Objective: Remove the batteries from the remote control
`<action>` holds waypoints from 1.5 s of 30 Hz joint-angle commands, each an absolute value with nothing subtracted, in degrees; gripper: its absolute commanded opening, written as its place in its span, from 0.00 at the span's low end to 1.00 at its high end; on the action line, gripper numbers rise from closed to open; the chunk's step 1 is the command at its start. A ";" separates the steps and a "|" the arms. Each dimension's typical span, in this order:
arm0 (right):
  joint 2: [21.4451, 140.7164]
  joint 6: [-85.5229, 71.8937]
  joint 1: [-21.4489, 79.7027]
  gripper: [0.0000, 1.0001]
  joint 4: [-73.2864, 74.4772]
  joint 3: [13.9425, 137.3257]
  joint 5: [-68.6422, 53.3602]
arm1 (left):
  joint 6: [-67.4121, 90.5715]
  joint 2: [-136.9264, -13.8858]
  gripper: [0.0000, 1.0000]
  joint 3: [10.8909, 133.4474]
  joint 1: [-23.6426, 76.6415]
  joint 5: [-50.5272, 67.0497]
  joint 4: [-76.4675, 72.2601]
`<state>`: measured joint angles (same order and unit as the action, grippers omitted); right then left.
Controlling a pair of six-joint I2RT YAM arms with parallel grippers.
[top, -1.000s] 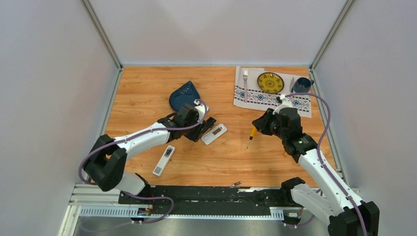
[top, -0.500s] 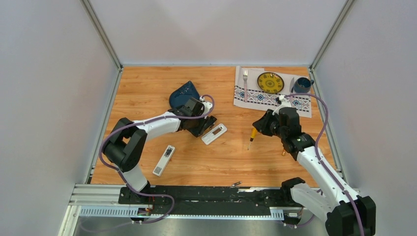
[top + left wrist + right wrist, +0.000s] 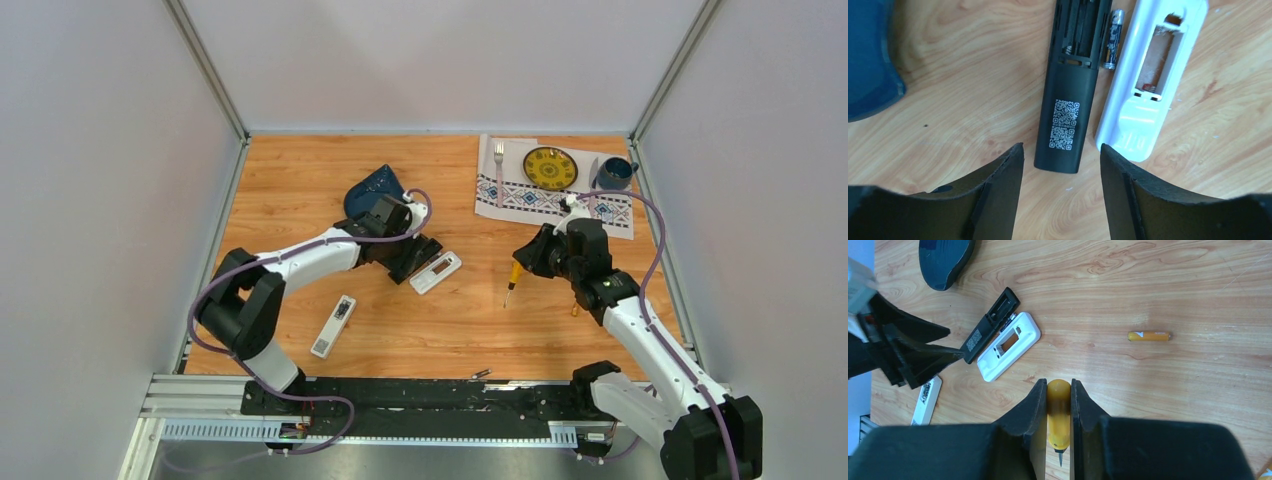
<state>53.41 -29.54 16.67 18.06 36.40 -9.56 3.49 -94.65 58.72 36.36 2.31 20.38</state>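
A black remote control [image 3: 1068, 107] lies back-up with its battery bay open. A dark grey battery [image 3: 1112, 42] rests on the wood between it and a white remote [image 3: 1143, 95] whose bay is also open. My left gripper [image 3: 1062, 162] hovers open just short of the black remote's near end, holding nothing. In the top view it [image 3: 405, 258] sits over that remote [image 3: 428, 248]. An orange battery [image 3: 1149, 335] lies loose on the table. My right gripper [image 3: 1059, 385] is shut on the orange-handled screwdriver [image 3: 1058, 412], tip down [image 3: 511, 280].
A second white remote [image 3: 334, 325] lies near the left arm. A dark blue dish [image 3: 373, 192] sits behind the left gripper. At the back right are a patterned placemat [image 3: 520, 195], a yellow plate [image 3: 550, 168], a fork [image 3: 499, 158] and a blue mug [image 3: 614, 172].
My left gripper's jaws have spread wider and its arm has shifted only a little. The right arm and screwdriver have barely moved.
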 commanded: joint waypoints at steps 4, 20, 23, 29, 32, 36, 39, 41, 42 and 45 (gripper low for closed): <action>52.47 -28.83 16.26 0.00 15.20 36.39 -10.72 | 4.13 -80.62 0.65 59.85 35.60 -1.82 22.06; 49.92 -29.80 16.26 0.00 15.03 35.42 -12.48 | 18.10 -40.45 1.00 42.11 31.99 -2.99 22.85; 50.01 -30.06 16.26 0.00 14.68 35.07 -13.01 | 21.35 -32.01 1.00 37.37 31.99 -3.95 24.87; 50.89 -30.50 16.26 0.00 13.27 34.72 -14.41 | 25.75 -21.10 1.00 32.96 31.99 -3.07 33.90; 51.41 -30.59 16.26 0.00 12.92 34.98 -14.76 | 27.07 -20.04 1.00 33.05 31.99 -4.92 37.51; 51.86 -30.50 16.26 0.00 12.75 35.07 -15.29 | 27.86 -23.80 0.99 33.75 31.99 -6.76 39.90; 51.68 -30.41 16.26 0.00 13.01 34.98 -15.47 | 28.04 -29.94 0.98 35.15 31.99 -7.82 41.22; 51.59 -30.32 16.26 0.00 13.18 34.89 -15.56 | 28.04 -33.82 0.98 36.65 31.99 -9.40 42.62; 51.68 -30.32 16.35 0.00 13.44 34.89 -15.56 | 27.86 -37.58 0.98 37.09 31.99 -9.32 42.80; 51.59 -29.97 16.26 0.00 13.53 34.63 -15.64 | 27.51 -45.49 0.98 38.67 31.99 -9.76 44.30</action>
<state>52.05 -30.20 16.43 15.57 34.52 -14.74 26.98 -37.76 35.16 32.21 -8.05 41.45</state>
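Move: The white remote with its batteries still in, aimed at by the empty left hand, lies about 15 cm back and 15 cm to its left, some 3 cm below. The emptied black remote, just below the hand, has its middle 2 cm ahead and 3 cm right. The emptied white remote is 7 cm right and 1 cm back, and the blue dish 18 cm ahead, 7 cm left. From the right hand, the aimed-at remote is roughly 38 cm left, 12 cm back and 12 cm down. Raise the left gripper almost 18 cm clear of the black remote, then carry it back and left, about 12 cm each way, to the remaining white remote, opening the fingers fully on the way. Finish by sinking about 10 cm towards its battery end while turning the wrist counter-clockwise, some 30 degrees in all, and stay above it without touching. ##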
